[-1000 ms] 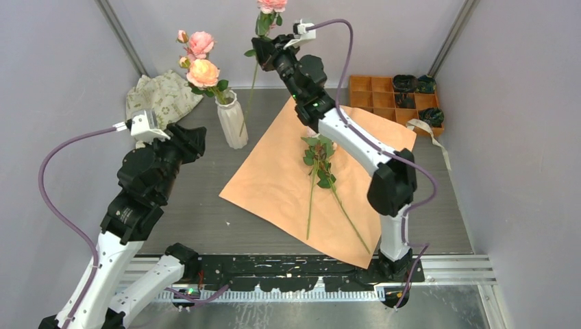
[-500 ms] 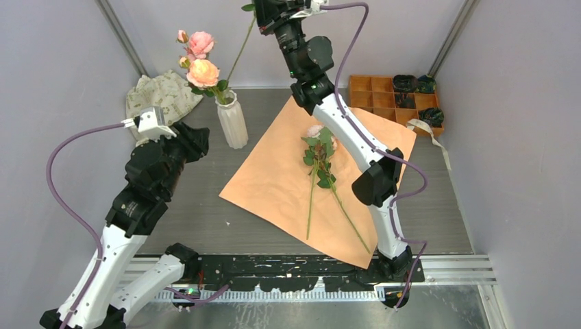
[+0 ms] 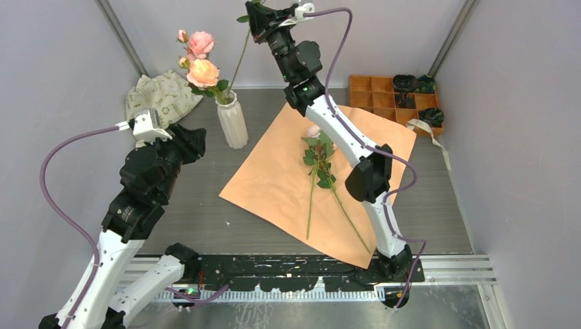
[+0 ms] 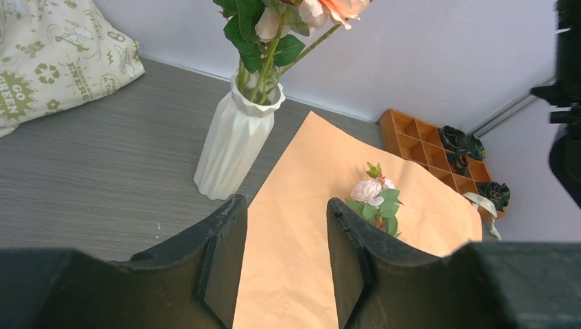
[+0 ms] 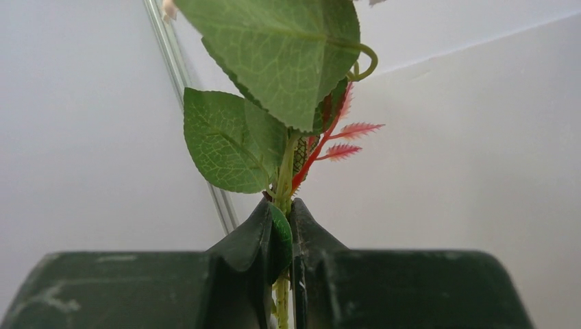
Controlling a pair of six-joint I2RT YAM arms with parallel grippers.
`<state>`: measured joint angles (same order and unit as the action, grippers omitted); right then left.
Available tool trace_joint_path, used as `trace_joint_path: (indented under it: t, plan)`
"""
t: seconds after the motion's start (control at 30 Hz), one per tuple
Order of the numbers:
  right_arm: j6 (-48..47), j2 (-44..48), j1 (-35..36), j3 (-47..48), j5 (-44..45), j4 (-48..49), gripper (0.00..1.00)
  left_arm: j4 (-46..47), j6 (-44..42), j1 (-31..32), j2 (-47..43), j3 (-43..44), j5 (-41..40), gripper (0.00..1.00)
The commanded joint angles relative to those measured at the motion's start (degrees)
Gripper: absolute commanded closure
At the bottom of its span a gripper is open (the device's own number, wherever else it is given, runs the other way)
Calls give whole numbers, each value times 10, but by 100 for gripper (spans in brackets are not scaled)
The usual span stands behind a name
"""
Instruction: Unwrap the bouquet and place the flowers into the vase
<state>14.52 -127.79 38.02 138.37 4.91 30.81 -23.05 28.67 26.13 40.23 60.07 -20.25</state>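
Note:
The white ribbed vase [image 3: 232,123] [image 4: 235,140] stands at the back left with pink and peach flowers [image 3: 201,58] in it. High above it, my right gripper [image 3: 255,20] [image 5: 281,219] is shut on a thin green flower stem [image 3: 238,62] [image 5: 284,171]. The stem slants down to the vase rim, and its bloom is out of view. The bouquet's orange paper [image 3: 274,185] lies open and flat with two flowers [image 3: 318,161] on it. My left gripper [image 3: 195,140] [image 4: 286,212] hovers open and empty, left of the vase.
A cream patterned cloth bag [image 3: 161,96] lies behind the left arm. At the back right stands a wooden compartment tray [image 3: 373,96] with dark items, and a cream ribbon [image 3: 428,133] lies next to it. Grey walls close in on three sides.
My right arm has risen and swung left with the flower, so the stem's lower end now meets the vase rim and the bloom has left the frame. The left arm has barely moved.

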Motion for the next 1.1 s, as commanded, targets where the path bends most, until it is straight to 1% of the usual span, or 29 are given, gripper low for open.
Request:
trace_joint_path:
  t: [0.0, 0.23, 0.47, 0.5, 0.7, 0.97, 1.0, 1.07]
  plan:
    - [-9, -9, -1, 6, -10, 24, 99, 11, -9, 1, -9, 5, -11, 53]
    - [1, -19, -1, -16, -22, 17, 99, 17, -10, 1, -7, 1, -13, 53]
    - [52, -37, 1, -31, -40, 8, 99, 19, -6, 1, -6, -1, -11, 53]
    - [59, -42, 3, -31, -60, 7, 99, 20, -6, 1, -6, -1, -11, 53]
    - [89, -58, 16, -28, -91, -8, 99, 22, -5, 1, -8, -4, -13, 53]
    - [84, -52, 39, -67, -94, -21, 99, 24, -3, 1, -10, -7, -12, 53]
    - [83, -50, 40, -73, -95, -23, 98, 25, -3, 1, -11, -8, -11, 53]
    - [82, -45, 42, -86, -93, -22, 93, 26, -2, 1, -12, -11, -12, 53]
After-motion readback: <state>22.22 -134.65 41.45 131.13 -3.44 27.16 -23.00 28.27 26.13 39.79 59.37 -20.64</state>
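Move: The vase the right hand's flower is going into stands about 10 cm to that hand's left and roughly level with it in reach, its middle some 41 cm lower. The orange rose already in the vase is about 15 cm left, level in reach and 19 cm down; the loose flowers' blossoms lie on the paper about 18 cm right, 1 cm nearer and 54 cm down. From the left hand the vase is roughly 22 cm straight ahead and 22 cm lower. Keeping its pinch on the upper stem, with the stem's lower end already in the vase mouth, the right hand feeds the flower down into the vase: it sinks about 15 cm, first edging slightly forward, then swinging some 10 cm left to come over the vase. The raised fingers tip down and turn counter-clockwise, about 15 degrees each. ##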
